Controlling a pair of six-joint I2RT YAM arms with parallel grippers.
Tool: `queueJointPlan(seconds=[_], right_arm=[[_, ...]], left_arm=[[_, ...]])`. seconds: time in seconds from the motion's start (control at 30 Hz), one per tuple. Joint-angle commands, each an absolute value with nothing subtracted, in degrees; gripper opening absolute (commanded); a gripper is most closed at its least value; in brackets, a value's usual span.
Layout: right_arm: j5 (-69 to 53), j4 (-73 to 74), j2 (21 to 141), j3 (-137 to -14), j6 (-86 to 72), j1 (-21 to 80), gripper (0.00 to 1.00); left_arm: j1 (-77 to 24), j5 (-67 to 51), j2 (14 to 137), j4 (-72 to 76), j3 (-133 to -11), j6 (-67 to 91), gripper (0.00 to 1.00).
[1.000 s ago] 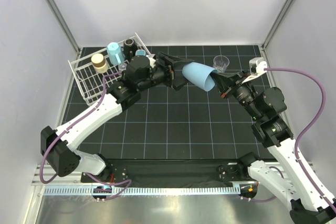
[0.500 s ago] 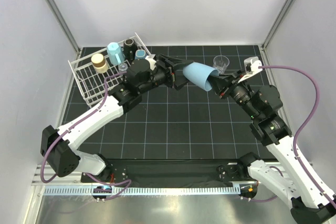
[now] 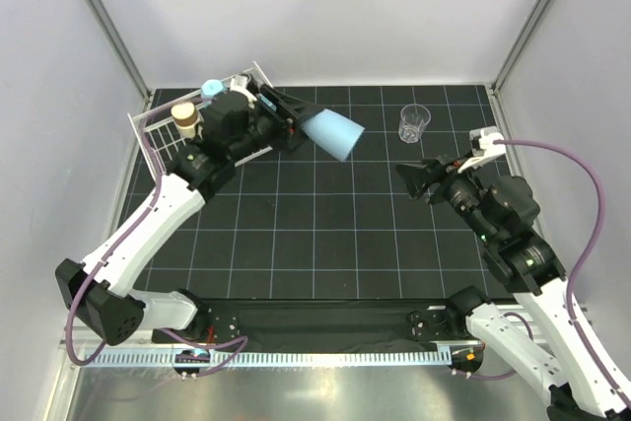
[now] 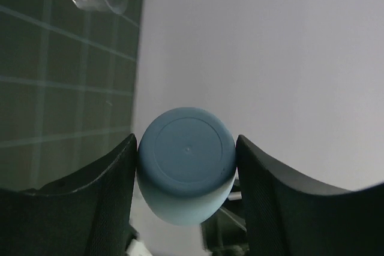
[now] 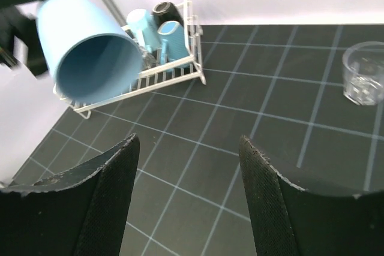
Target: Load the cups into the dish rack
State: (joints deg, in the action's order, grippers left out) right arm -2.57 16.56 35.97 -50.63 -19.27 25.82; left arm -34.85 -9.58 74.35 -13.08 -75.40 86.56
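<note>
My left gripper (image 3: 304,129) is shut on the base end of the light blue tumbler (image 3: 335,134), which lies on its side in the air with its mouth pointing right. The left wrist view shows the tumbler's round base (image 4: 187,169) pinched between both fingers. The white wire dish rack (image 3: 146,123) sits at the back left, partly behind the left arm; it holds a brown cup (image 3: 184,115), two light blue mugs (image 5: 141,25) (image 5: 171,37) and a black mug (image 5: 167,10). A clear glass (image 3: 414,122) stands alone on the mat. My right gripper (image 3: 410,179) is open and empty.
The black gridded mat (image 3: 325,234) covers the table. Grey walls and metal posts close off the back and both sides. The left arm reaches across the rack's right end. The clear glass (image 5: 363,76) stands up and to the right of the right fingers.
The right gripper opened, let go of the tumbler's mouth end and drew back to the right. The left arm swung left toward the rack, carrying the tumbler.
</note>
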Motion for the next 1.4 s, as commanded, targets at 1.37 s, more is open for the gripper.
queueJointPlan(seconds=[1.37], right_arm=[[10.81,45.35,26.46,-60.2,-16.79,26.19,0.7]], left_arm=[[-8.53,36.66,88.06,8.61,-62.75,21.26,0.0]])
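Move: The open spot in the dish rack's front row, for the blue cup already in the left fingers, lies about 32 cm to the left hand's left, 15 cm ahead and some 24 cm below. The brown cup stands about 8 cm beyond that spot and 4 cm farther left; the upturned clear glass is 9 cm to the spot's right and 4 cm farther out. From the empty right hand the spot is roughly 52 cm left, 24 cm ahead and 20 cm lower. Swinging fast to the left, some 30 cm, the left hand carries the blue cup over the dish rack, sinking as it goes and rolling about 80 degrees, left side up, with a counter-clockwise turn, to bring the cup mouth-down. It then eases forward and down towards the gap before the brown cup, keeping its grip. The open right hand backs off to the right and back. ##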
